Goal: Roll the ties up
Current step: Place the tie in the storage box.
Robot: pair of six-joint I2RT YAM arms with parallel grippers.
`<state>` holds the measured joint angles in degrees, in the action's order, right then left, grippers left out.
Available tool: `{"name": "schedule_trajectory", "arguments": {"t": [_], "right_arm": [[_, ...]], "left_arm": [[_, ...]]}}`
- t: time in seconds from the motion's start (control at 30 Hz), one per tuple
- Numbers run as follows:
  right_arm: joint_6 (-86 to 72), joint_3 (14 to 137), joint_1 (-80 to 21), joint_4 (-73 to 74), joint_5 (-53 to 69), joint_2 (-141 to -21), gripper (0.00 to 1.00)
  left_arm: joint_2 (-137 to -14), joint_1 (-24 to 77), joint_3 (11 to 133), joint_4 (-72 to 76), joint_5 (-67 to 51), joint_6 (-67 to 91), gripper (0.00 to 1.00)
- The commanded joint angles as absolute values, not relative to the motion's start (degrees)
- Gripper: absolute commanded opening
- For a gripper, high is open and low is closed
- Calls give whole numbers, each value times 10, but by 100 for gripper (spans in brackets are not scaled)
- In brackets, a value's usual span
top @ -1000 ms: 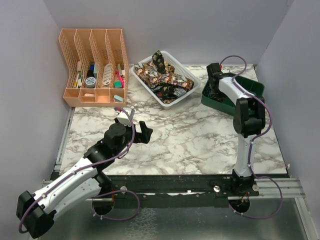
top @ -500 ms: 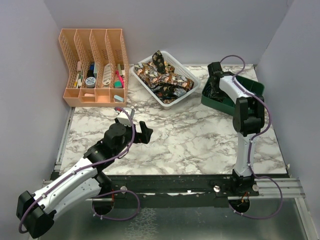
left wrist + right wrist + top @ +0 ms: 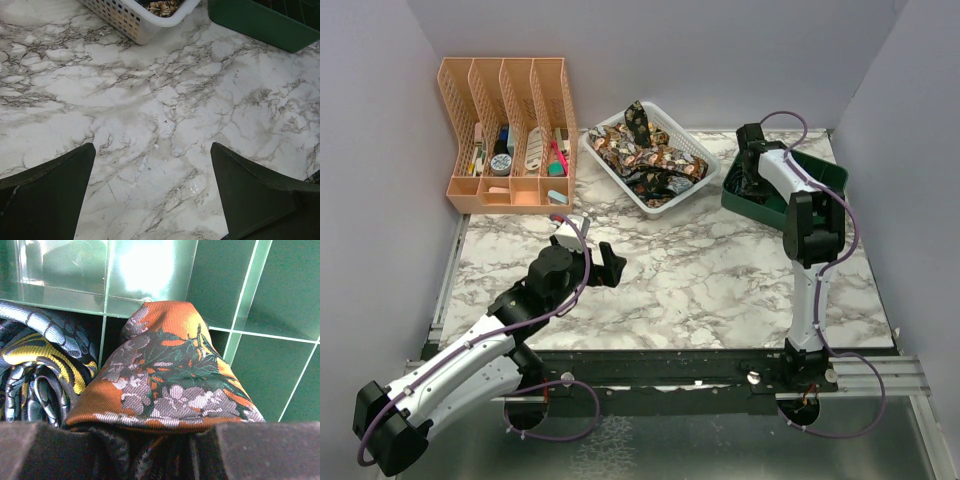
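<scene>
Several patterned ties (image 3: 645, 155) lie heaped in the white basket (image 3: 692, 150). My right gripper (image 3: 745, 178) reaches down into the green bin (image 3: 825, 175). In the right wrist view it (image 3: 150, 450) is shut on a rolled tie (image 3: 170, 375) with orange, grey and dark green flowers, which sits in a bin compartment. Another rolled tie (image 3: 35, 370), blue-grey and yellow, fills the compartment to its left. My left gripper (image 3: 600, 262) hovers open over the marble table (image 3: 160, 100), and nothing lies between its fingers (image 3: 50, 195).
An orange desk organizer (image 3: 510, 135) with pens and small items stands at the back left. The white basket's corner (image 3: 135, 20) and the green bin's wall (image 3: 260, 25) show at the top of the left wrist view. Pale green dividers (image 3: 237, 305) split the bin.
The right arm's elbow has shifted slightly left and back while its gripper stays in the green bin. The left arm has not moved.
</scene>
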<state>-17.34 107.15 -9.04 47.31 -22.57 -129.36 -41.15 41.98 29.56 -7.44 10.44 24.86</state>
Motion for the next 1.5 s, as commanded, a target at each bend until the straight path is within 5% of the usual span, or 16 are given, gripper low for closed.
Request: {"name": "schedule_trajectory", "arguments": {"t": [0.0, 0.2, 0.47, 0.7, 0.83, 1.47], "right_arm": [[-177, 1048, -93, 486, -160, -1351, 7], [-177, 1056, -88, 493, -146, -1327, 27], [-170, 1075, -88, 499, -143, -1291, 73], [-158, 1084, -88, 513, -152, -1285, 78], [-157, 1083, -89, 519, -165, -1273, 97], [-144, 1072, -88, 461, -180, -1168, 100]], "left_arm": [[-407, 418, 310, -77, 94, 242, 99], [-404, 418, 310, -78, 91, 242, 99], [-406, 418, 307, -71, 87, 242, 99], [-412, 418, 308, -68, 78, 241, 99], [-414, 418, 308, -69, 75, 240, 99], [-424, 418, 310, -61, 69, 238, 99]]}}
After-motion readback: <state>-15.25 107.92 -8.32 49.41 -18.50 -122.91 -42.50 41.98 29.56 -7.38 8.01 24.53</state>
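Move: Right beneath the right hand, some 2 cm down, is the storage-box compartment in which it already holds the orange flowered tie. The box's middle lies about 6 cm to its right, roughly level in reach. The blue-yellow rolled tie sits some 6 cm left and 2 cm ahead, the white basket about 28 cm left and 7 cm ahead. From the left hand, that compartment is roughly 26 cm ahead, 40 cm right and 16 cm below. Opening on the flowered tie, the right hand's fingers go from about a third to fully wide and let go, as the hand lifts up out of the storage-box compartment by nearly 4 cm. It dips back down about 1 cm, easing slightly back, then rises again to end some 5 cm above where it began, still over the tie and barely tilting. ##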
